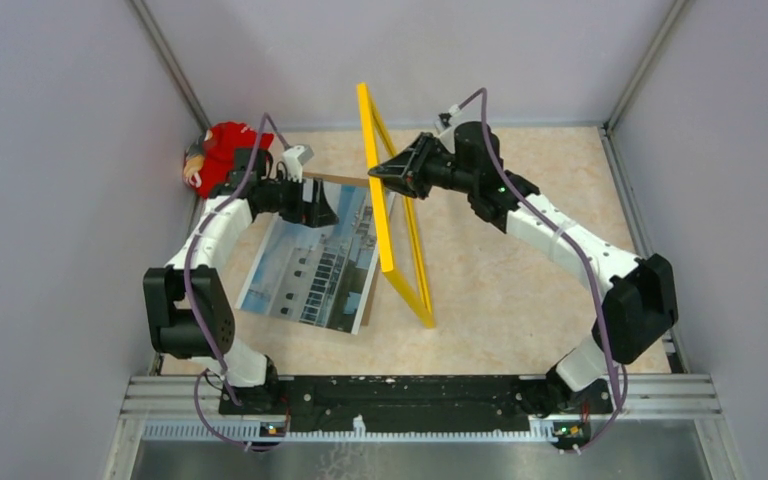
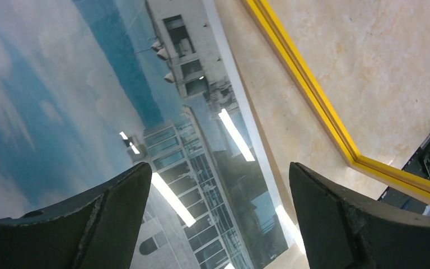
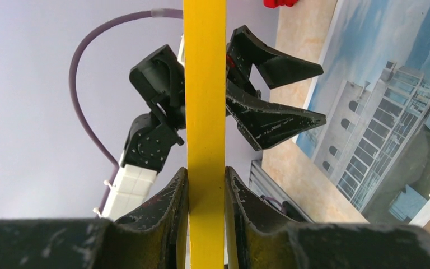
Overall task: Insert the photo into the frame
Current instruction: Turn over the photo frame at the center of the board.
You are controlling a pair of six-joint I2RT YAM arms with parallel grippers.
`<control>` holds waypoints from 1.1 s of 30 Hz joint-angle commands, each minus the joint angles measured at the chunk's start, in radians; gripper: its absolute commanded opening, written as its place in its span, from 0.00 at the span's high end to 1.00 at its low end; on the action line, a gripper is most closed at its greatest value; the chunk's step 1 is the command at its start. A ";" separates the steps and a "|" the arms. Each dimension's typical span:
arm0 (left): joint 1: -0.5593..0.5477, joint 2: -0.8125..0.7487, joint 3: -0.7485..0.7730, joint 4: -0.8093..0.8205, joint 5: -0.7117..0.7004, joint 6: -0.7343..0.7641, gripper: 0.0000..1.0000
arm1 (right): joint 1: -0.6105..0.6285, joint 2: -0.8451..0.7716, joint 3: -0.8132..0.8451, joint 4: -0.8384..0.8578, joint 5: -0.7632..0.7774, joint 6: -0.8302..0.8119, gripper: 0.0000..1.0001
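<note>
The photo point(image 1: 305, 268) lies face up on the table left of centre, showing a white building and blue sky. It fills most of the left wrist view, photo point(image 2: 78, 89). My left gripper point(image 1: 318, 208) hangs open over the photo's far end, nothing between its fingers point(image 2: 117, 207). The yellow frame point(image 1: 392, 215) stands tilted on edge, its near corner on the table. My right gripper point(image 1: 378, 172) is shut on the frame's upper bar point(image 3: 204, 84), fingers point(image 3: 171, 196) pressed against both sides. The photo point(image 3: 381, 101) also shows in the right wrist view.
A brown backing board point(image 1: 369, 298) lies under the photo, its edge showing on the right. A red soft toy point(image 1: 222, 152) sits in the back left corner. Grey walls close in three sides. A metal rail point(image 1: 420, 390) runs along the near edge.
</note>
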 commanded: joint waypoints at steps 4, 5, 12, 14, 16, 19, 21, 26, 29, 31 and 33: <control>-0.118 -0.072 0.123 -0.007 -0.013 -0.069 0.01 | -0.107 -0.133 -0.085 0.124 -0.129 0.046 0.60; -0.137 -0.072 0.145 -0.008 -0.023 -0.080 0.01 | -0.117 -0.142 -0.095 0.124 -0.141 0.040 0.54; -0.252 -0.052 0.318 0.089 -0.123 -0.148 0.01 | -0.170 -0.173 -0.054 -0.039 -0.186 -0.079 0.37; -0.288 -0.009 0.390 0.080 -0.149 -0.149 0.01 | -0.176 -0.173 -0.038 -0.081 -0.197 -0.103 0.35; -0.318 0.047 0.475 0.043 -0.170 -0.149 0.01 | -0.177 -0.176 -0.028 -0.112 -0.204 -0.123 0.34; -0.339 0.091 0.540 0.024 -0.173 -0.182 0.01 | -0.180 -0.178 -0.019 -0.153 -0.208 -0.151 0.30; -0.355 0.097 0.537 0.045 -0.184 -0.184 0.01 | -0.186 -0.182 -0.013 -0.177 -0.212 -0.168 0.27; -0.394 0.132 0.559 0.055 -0.207 -0.182 0.01 | -0.212 -0.204 0.022 -0.265 -0.216 -0.229 0.25; -0.415 0.163 0.589 0.052 -0.221 -0.178 0.01 | -0.219 -0.200 0.099 -0.406 -0.182 -0.329 0.25; -0.421 0.180 0.605 0.048 -0.223 -0.181 0.01 | -0.220 -0.186 0.165 -0.522 -0.142 -0.410 0.24; -0.422 0.189 0.609 0.045 -0.227 -0.182 0.01 | -0.221 -0.165 0.258 -0.647 -0.088 -0.498 0.24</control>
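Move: The right hand grips the upper rail of the frame, which stands on its long edge leaning left, its middle about 14 cm below and 4 cm right of that hand, roughly level with it fore and aft. The photo lies 14 cm left and 29 cm below. From the open left hand, the frame's middle is some 15 cm right, 3 cm back and 3 cm higher; the photo is 13 cm beneath, 2 cm left and 2 cm back. Right hand swings frame's top 10 cm right, fingers opening; left hand reaches right and up towards that rail. ##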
